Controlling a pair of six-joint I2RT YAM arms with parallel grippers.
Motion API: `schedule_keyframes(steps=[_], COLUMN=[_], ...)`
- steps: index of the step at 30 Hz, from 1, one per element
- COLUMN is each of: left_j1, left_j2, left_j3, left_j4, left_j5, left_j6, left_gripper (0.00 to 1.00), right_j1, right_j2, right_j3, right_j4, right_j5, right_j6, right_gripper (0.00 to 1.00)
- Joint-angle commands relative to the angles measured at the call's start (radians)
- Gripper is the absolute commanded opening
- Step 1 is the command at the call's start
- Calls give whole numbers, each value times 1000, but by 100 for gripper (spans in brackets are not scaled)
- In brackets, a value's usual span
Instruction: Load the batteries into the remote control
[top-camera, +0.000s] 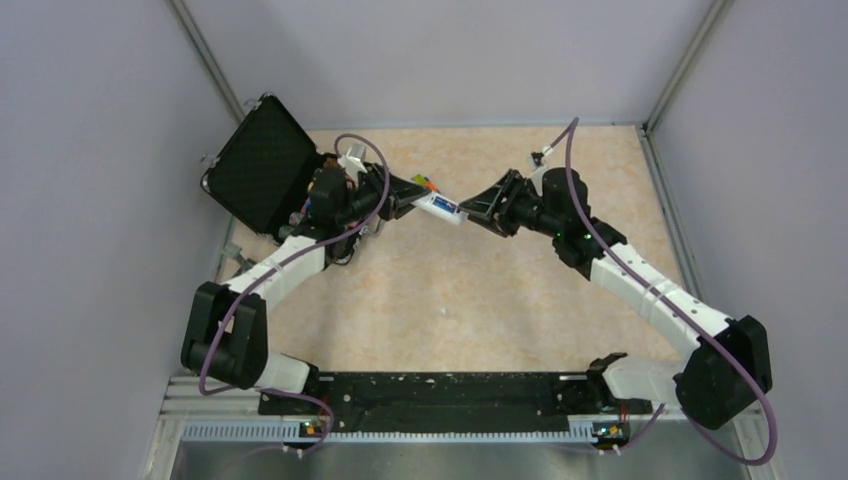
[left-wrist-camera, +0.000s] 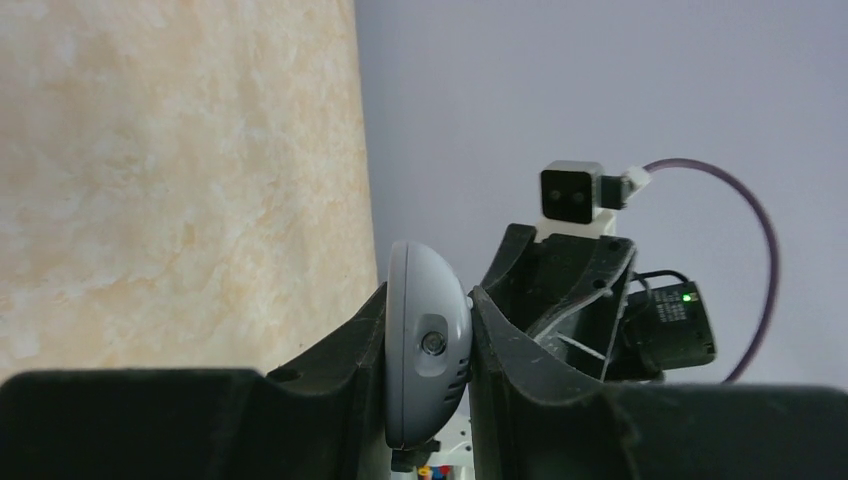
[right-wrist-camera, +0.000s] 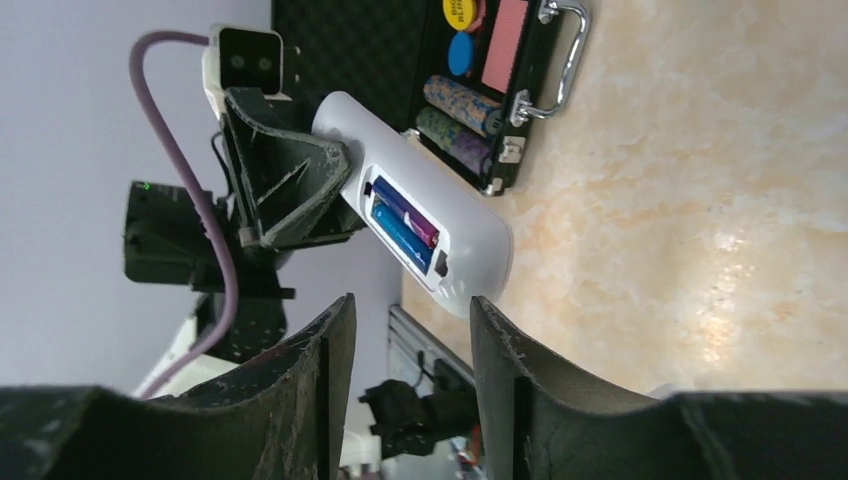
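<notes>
The remote control (top-camera: 441, 207), white and slim, is held in the air over the table between the two arms. My left gripper (top-camera: 420, 198) is shut on one end of it; in the left wrist view the rounded end (left-wrist-camera: 428, 340) is pinched between both fingers. The right wrist view shows its open back (right-wrist-camera: 425, 215) with the batteries side by side in the compartment, one blue (right-wrist-camera: 398, 233) and one purple (right-wrist-camera: 412, 214). My right gripper (right-wrist-camera: 410, 310) is open with nothing between its fingers, just short of the remote's free end (top-camera: 472, 208).
An open black case (top-camera: 262, 165) stands at the back left, behind the left arm. It holds striped chip stacks (right-wrist-camera: 458, 110) and has a metal handle (right-wrist-camera: 565, 50). Grey walls close off the left, right and back of the table (top-camera: 480, 300).
</notes>
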Motion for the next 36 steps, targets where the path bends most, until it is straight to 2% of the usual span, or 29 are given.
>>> schedule_keyframes(steps=[1,4,8,13,19,24,29,36], left_j1=[13,37,64,106,133,137,137,137], left_j2=[-57,-71,-93,-125,-168,-162,-136,-130], left_j3=[36,25,-9,-72,-121,-155,-221,-307], left_j4=[-133,-204,-315,-378,-452,-447,-426,-355], left_j5=[-35,-53,-104,-123,-158,-94,-3,-12], left_j6=[203,291,413,473,533,593,640,583], left_gripper=[0,0,0,0,0,0,0,0], right_j1=[-7,12,85,220,450,619,687,764], right_j2=[8,45,112,153,183,206,255,285], right_j3=[80,117,166,96,48,-19,-45,-69], right_j4=[-83,-176,-356,-435,-504,-477,-422,-368], right_j5=[-41,-63,31,126,285,319,264,289], right_j6=[-220,-382,-636,-836,-882,-893,-860,-873], right_gripper=[47,49,51,51,52,50,48,46])
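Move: The loose white battery cover seems to be the small white spot about 7 cm back, 4 cm left and some 26 cm below the right hand; the table's near edge runs about 20 cm straight back and 27 cm below that hand. At its own height, the remote's middle is about 5 cm left and 1 cm ahead. From the left hand, which still holds the remote's far end, the cover lies about 10 cm back, 4 cm right and 26 cm below. Open right hand sweeps some 20 cm both down and back towards the loose cover; left lowers the remote. ##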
